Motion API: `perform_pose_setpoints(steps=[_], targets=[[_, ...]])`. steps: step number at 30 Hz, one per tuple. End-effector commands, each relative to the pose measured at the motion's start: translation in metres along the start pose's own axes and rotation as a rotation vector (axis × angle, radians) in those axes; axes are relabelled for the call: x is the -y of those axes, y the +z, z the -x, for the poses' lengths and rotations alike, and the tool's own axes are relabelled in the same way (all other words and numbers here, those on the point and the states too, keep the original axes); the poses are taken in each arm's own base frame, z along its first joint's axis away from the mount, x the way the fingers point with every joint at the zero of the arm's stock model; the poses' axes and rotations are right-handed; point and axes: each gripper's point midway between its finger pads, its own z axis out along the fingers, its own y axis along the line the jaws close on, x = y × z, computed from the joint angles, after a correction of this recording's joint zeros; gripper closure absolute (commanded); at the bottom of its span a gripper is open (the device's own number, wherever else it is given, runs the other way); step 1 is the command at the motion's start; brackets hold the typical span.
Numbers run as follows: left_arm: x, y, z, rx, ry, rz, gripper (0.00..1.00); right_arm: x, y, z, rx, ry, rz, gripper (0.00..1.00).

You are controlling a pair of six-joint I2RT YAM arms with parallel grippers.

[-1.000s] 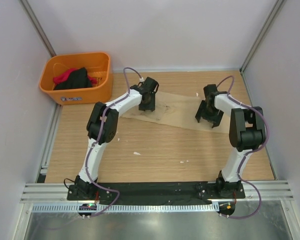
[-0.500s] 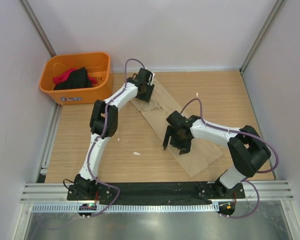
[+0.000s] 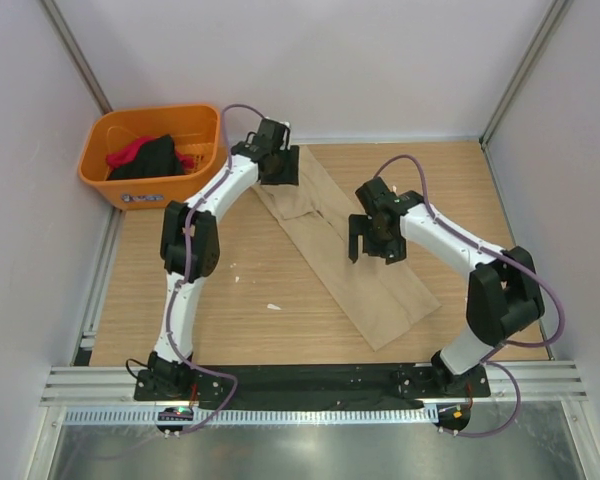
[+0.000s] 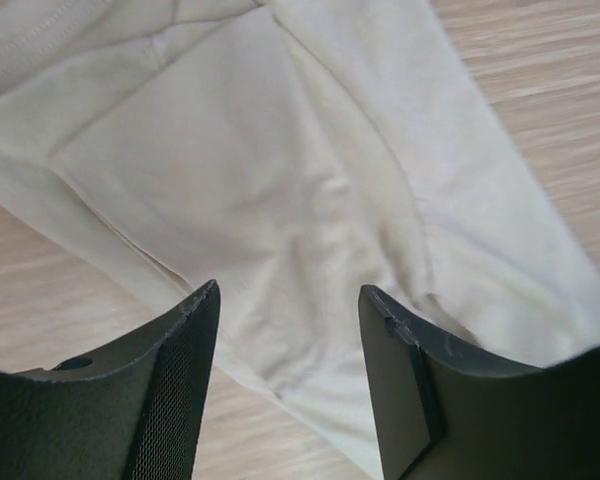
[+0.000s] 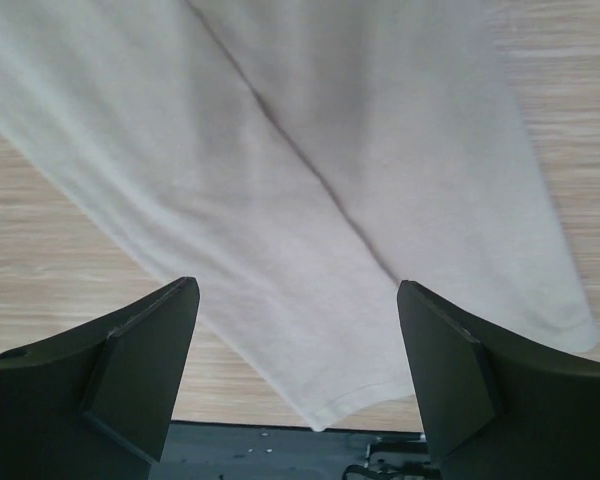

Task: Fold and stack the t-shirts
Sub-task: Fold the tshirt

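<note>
A beige t-shirt (image 3: 365,270) lies folded lengthwise as a long strip, running from the back centre of the table to the front right. My left gripper (image 3: 280,172) is open above its far end; the wrist view shows wrinkled fabric (image 4: 280,190) between the spread fingers. My right gripper (image 3: 376,248) is open above the strip's middle; its wrist view shows the smooth fabric (image 5: 310,200) and the hem corner near the table's front edge. More clothes, black and red (image 3: 150,157), lie in the orange basket (image 3: 200,178).
The orange basket stands at the back left corner. White walls close in the back and both sides. A black strip (image 3: 310,378) runs along the table's front edge by the arm bases. Small white specks (image 3: 273,306) lie on the wood.
The shirt has gone from a crosswise strip at the back to a diagonal one. My right gripper has swung toward the centre, then back a little. My left gripper has moved farther back.
</note>
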Motion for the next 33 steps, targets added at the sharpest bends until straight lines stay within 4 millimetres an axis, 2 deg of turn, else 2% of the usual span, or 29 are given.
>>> perform_pose_setpoints(steps=[1,4,7,8,9,11,12,13,15,16,20,24,27,30,31,33], targets=[[0.035,-0.016,0.006,0.047,-0.167,-0.077,0.41,0.004,0.004,0.019,0.016,-0.139,-0.023,0.13],[0.04,-0.001,-0.001,0.056,-0.208,-0.049,0.41,-0.004,0.019,0.032,0.035,-0.169,-0.008,0.12],[0.039,0.026,-0.012,0.036,-0.239,-0.034,0.41,0.0,0.041,0.034,0.023,-0.189,-0.04,0.12],[0.04,0.03,-0.009,0.04,-0.243,-0.038,0.41,0.002,0.05,0.029,0.002,-0.195,-0.054,0.12],[0.036,0.047,-0.021,0.013,-0.245,-0.023,0.42,0.006,0.054,0.028,-0.001,-0.194,-0.077,0.12],[0.035,0.06,-0.025,0.003,-0.243,-0.026,0.42,0.015,0.063,0.016,-0.025,-0.178,-0.11,0.12],[0.035,0.075,-0.032,-0.013,-0.237,-0.029,0.42,0.017,0.066,0.011,-0.031,-0.142,-0.122,0.12],[0.036,0.08,-0.031,-0.013,-0.229,-0.037,0.42,0.023,0.072,-0.002,-0.058,-0.131,-0.131,0.12],[0.041,0.087,-0.028,-0.011,-0.198,-0.068,0.42,0.023,0.075,-0.014,-0.062,-0.101,-0.148,0.12],[0.036,0.096,-0.038,-0.038,-0.192,-0.058,0.42,0.029,0.078,-0.024,-0.074,-0.093,-0.174,0.12],[0.043,0.104,-0.036,-0.041,-0.175,-0.11,0.42,0.026,0.076,-0.051,-0.081,-0.05,-0.209,0.12],[0.055,0.11,-0.027,-0.013,-0.158,-0.184,0.42,-0.007,0.073,-0.075,-0.081,-0.008,-0.149,0.12],[0.062,0.113,-0.021,0.01,-0.123,-0.227,0.42,-0.037,0.073,-0.082,-0.101,0.05,-0.082,0.12],[0.065,0.116,-0.017,0.029,-0.09,-0.263,0.41,-0.071,0.07,-0.075,-0.095,0.136,0.029,0.11],[0.067,0.117,-0.015,0.028,-0.098,-0.285,0.41,-0.089,0.065,-0.069,-0.073,0.131,0.073,0.11],[0.078,0.114,-0.013,0.025,-0.094,-0.343,0.42,-0.106,0.061,-0.067,-0.084,0.157,0.116,0.11]])
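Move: Both hands hover over the folded t-shirt, which slants from far left to near right. Its far part is about 2 cm back from the left hand and 6 cm below; its middle strip lies right under the right hand, 8 cm down. The shirt's near end is some 18 cm back and 9 cm right of the right hand. The orange bin sits about 29 cm left and 4 cm ahead of the left hand. Both open hands sink onto the shirt, the left sweeping right about 10 cm, the right then left and back. ##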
